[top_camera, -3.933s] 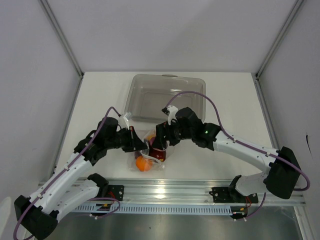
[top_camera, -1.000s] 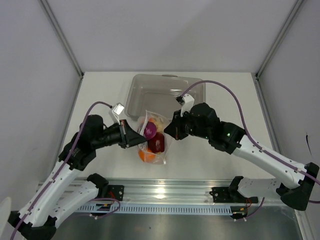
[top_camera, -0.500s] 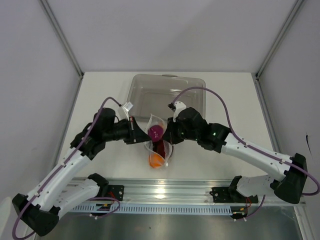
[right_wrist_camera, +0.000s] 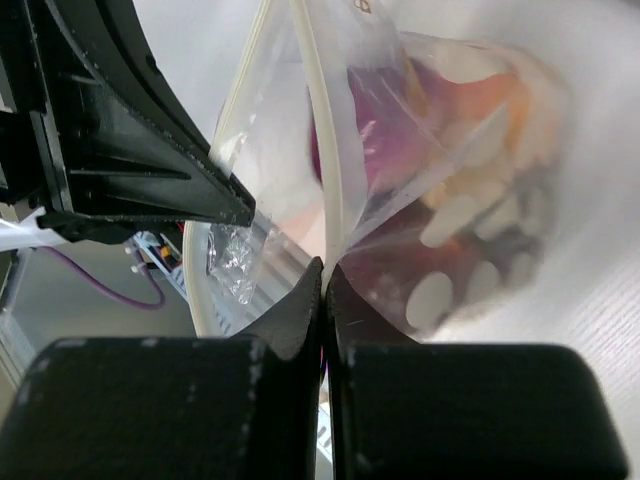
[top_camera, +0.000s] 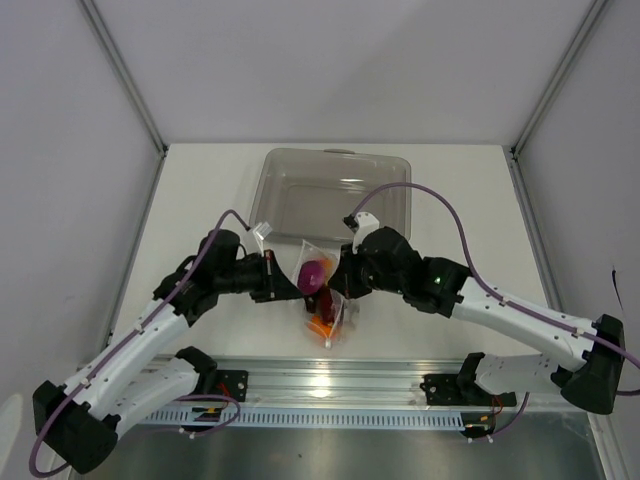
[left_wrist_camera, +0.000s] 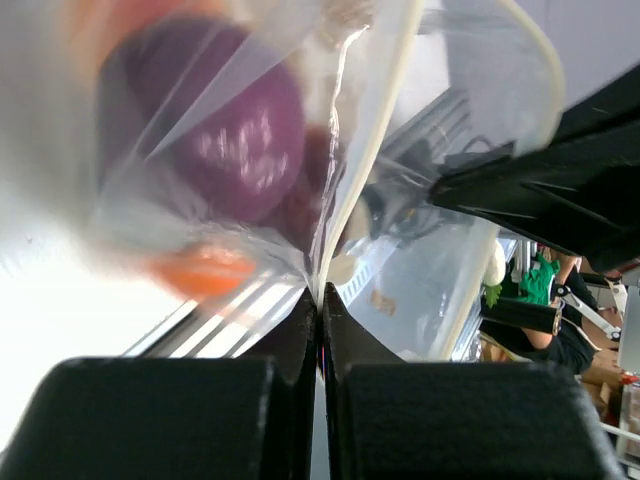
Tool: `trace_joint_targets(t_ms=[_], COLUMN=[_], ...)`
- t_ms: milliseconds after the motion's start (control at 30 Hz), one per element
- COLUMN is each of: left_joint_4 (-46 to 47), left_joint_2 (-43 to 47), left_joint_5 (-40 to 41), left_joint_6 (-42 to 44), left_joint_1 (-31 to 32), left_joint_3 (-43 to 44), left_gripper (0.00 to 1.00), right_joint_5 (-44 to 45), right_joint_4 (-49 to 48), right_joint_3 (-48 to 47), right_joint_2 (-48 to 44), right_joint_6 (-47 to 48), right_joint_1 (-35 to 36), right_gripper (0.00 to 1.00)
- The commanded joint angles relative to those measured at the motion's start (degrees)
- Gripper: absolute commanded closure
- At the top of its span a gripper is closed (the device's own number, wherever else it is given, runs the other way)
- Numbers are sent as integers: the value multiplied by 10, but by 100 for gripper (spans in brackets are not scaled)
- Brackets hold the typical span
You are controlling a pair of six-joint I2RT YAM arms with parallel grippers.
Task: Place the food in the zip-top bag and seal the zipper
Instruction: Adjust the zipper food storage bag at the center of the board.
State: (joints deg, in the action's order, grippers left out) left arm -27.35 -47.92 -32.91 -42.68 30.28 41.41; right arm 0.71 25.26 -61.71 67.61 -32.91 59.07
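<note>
The clear zip-top bag (top_camera: 322, 292) hangs between both grippers in front of the tray. Inside it I see food: a purple ball (top_camera: 314, 270) on top, a dark red fruit (top_camera: 326, 300) below, an orange (top_camera: 321, 326) at the bottom. My left gripper (top_camera: 291, 281) is shut on the bag's left edge (left_wrist_camera: 322, 285). My right gripper (top_camera: 341, 283) is shut on its right edge (right_wrist_camera: 325, 268). The whitish zipper strip (right_wrist_camera: 325, 160) runs up from the right jaws. The purple ball (left_wrist_camera: 235, 140) fills the upper left part of the left wrist view, blurred.
The rigid grey translucent tray (top_camera: 290, 165) stands behind the bag at the table's middle back. The metal rail (top_camera: 400, 385) with both arm bases runs along the near edge. White walls close in both sides.
Over the last second both grippers came closer together and toward the near edge with the bag. The bag, earlier spread wider, now hangs narrower and lower with the food bunched.
</note>
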Motion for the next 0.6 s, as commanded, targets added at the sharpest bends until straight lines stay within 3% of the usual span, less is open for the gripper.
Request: trace_joint_targets(t_ms=[0,200,367,567], left_joint_4=[47,35,35,44], left_joint_2=[5,1,7,6], left_joint_5=[-30,-22,-15,-19], left_joint_6=[-12,4,13,22], left_joint_1=[7,14,15,15], left_joint_3=[6,26,-8,-19], left_gripper=[99,99,99,99], right_joint_5=[19,17,10,-16], right_joint_4=[-17,-45,-90,-108], right_joint_3=[0,26,33,30], right_joint_2=[-20,-20,14,44], right_joint_6=[-26,-59,-106,-117], right_joint_1=[17,23,24,27], right_gripper=[100,100,98,69])
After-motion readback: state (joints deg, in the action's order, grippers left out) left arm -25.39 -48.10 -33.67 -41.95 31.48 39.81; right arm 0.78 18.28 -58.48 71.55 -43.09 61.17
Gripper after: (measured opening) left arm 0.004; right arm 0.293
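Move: The zip-top bag hangs between the two shut grippers, each pinching a rim of its mouth. Its middle is about 4 cm left of the right hand and 4 cm right of the left hand, level with both and roughly 6 cm down. From the right hand, the purple onion lies some 3 cm ahead and 6 cm left; the orange is about 8 cm back and 4 cm left, lower still. The empty tray's middle is roughly 23 cm ahead and 2 cm left. The bag's far rim stays pinched in the left gripper, which holds almost still. The right hand first eases back and down about 1 cm with its rim still gripped, then goes some 3 cm left towards the left fingertips, sinking another centimetre and tipping about 10 degrees. Late in that travel its fingers part to roughly a third, loosening their pinch with the rim still between them. ##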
